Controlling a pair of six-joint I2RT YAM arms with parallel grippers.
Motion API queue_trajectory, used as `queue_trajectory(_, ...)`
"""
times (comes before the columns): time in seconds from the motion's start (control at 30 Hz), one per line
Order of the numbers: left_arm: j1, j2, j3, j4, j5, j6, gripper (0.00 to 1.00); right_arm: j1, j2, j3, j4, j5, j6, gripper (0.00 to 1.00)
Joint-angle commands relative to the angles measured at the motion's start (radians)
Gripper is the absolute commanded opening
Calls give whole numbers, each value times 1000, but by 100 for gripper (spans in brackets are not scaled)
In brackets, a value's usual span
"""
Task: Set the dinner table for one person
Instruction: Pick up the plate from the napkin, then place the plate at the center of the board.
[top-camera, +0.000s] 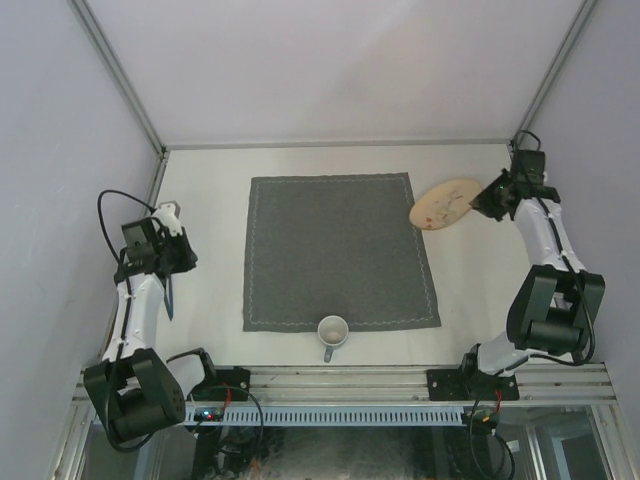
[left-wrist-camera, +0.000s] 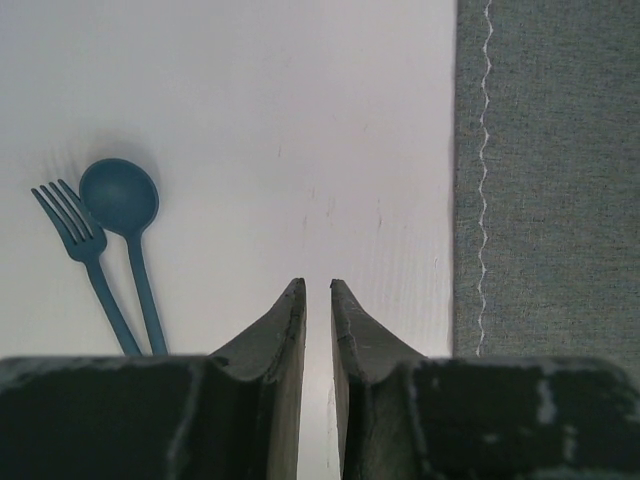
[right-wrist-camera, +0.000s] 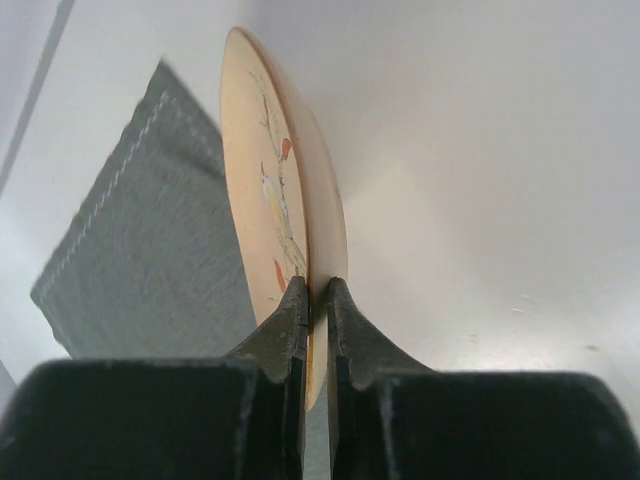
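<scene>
My right gripper (top-camera: 481, 204) (right-wrist-camera: 318, 288) is shut on the rim of a beige plate (top-camera: 445, 203) (right-wrist-camera: 290, 160) painted with a bird. The plate is tilted and lifted off the dinner table (top-camera: 205, 190), just past the far right corner of the dark grey cloth (top-camera: 340, 250) (right-wrist-camera: 150, 240). My left gripper (top-camera: 176, 262) (left-wrist-camera: 318, 288) hangs over bare table left of the cloth (left-wrist-camera: 550, 180), its jaws a narrow gap apart with nothing between them. A teal fork (left-wrist-camera: 75, 245) and a teal spoon (left-wrist-camera: 122, 205) lie side by side to its left.
A white mug (top-camera: 332, 331) stands at the near edge of the cloth, its handle toward the arm bases. Metal rails (top-camera: 330, 145) and pale walls close in the table at the back and sides.
</scene>
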Motion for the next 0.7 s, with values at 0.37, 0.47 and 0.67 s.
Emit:
queue_trajectory(0.37,10,-164,-8,36,8,97,22,-178,-82,-86,155,-31,135,0)
queue_trajectory(0.47,10,-177,-12,34,8,96,22,-183,-64,-91,151,4,151,0)
queue_trajectory(0.67,9,-175,-11,32,12,89,22,-190,-19,-105,147,60,176,0)
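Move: The right hand already pinches the plate by its rim, clear of the table; the plate's middle lies about 4 cm ahead, 6 cm to the left and 3 cm below. The bare table is some 13 cm beneath this hand. The napkin's middle lies about 28 cm left and 9 cm back, and the mug 28 cm left and 26 cm back, both down on the table. From the empty left hand the plate is roughly 15 cm ahead and 58 cm right, about level. Keeping its pinch on the plate's rim, the right hand finishes its swing away from the napkin, about 7 cm to the right and fastest at first, easing back some 3 cm and then sinking about 3.5 cm over the bare table while it turns some 15 degrees clockwise. The left hand, empty with its fingers unchanged, rises about 4.5 cm above the fork and spoon and tips its fingers up some 10 degrees. ##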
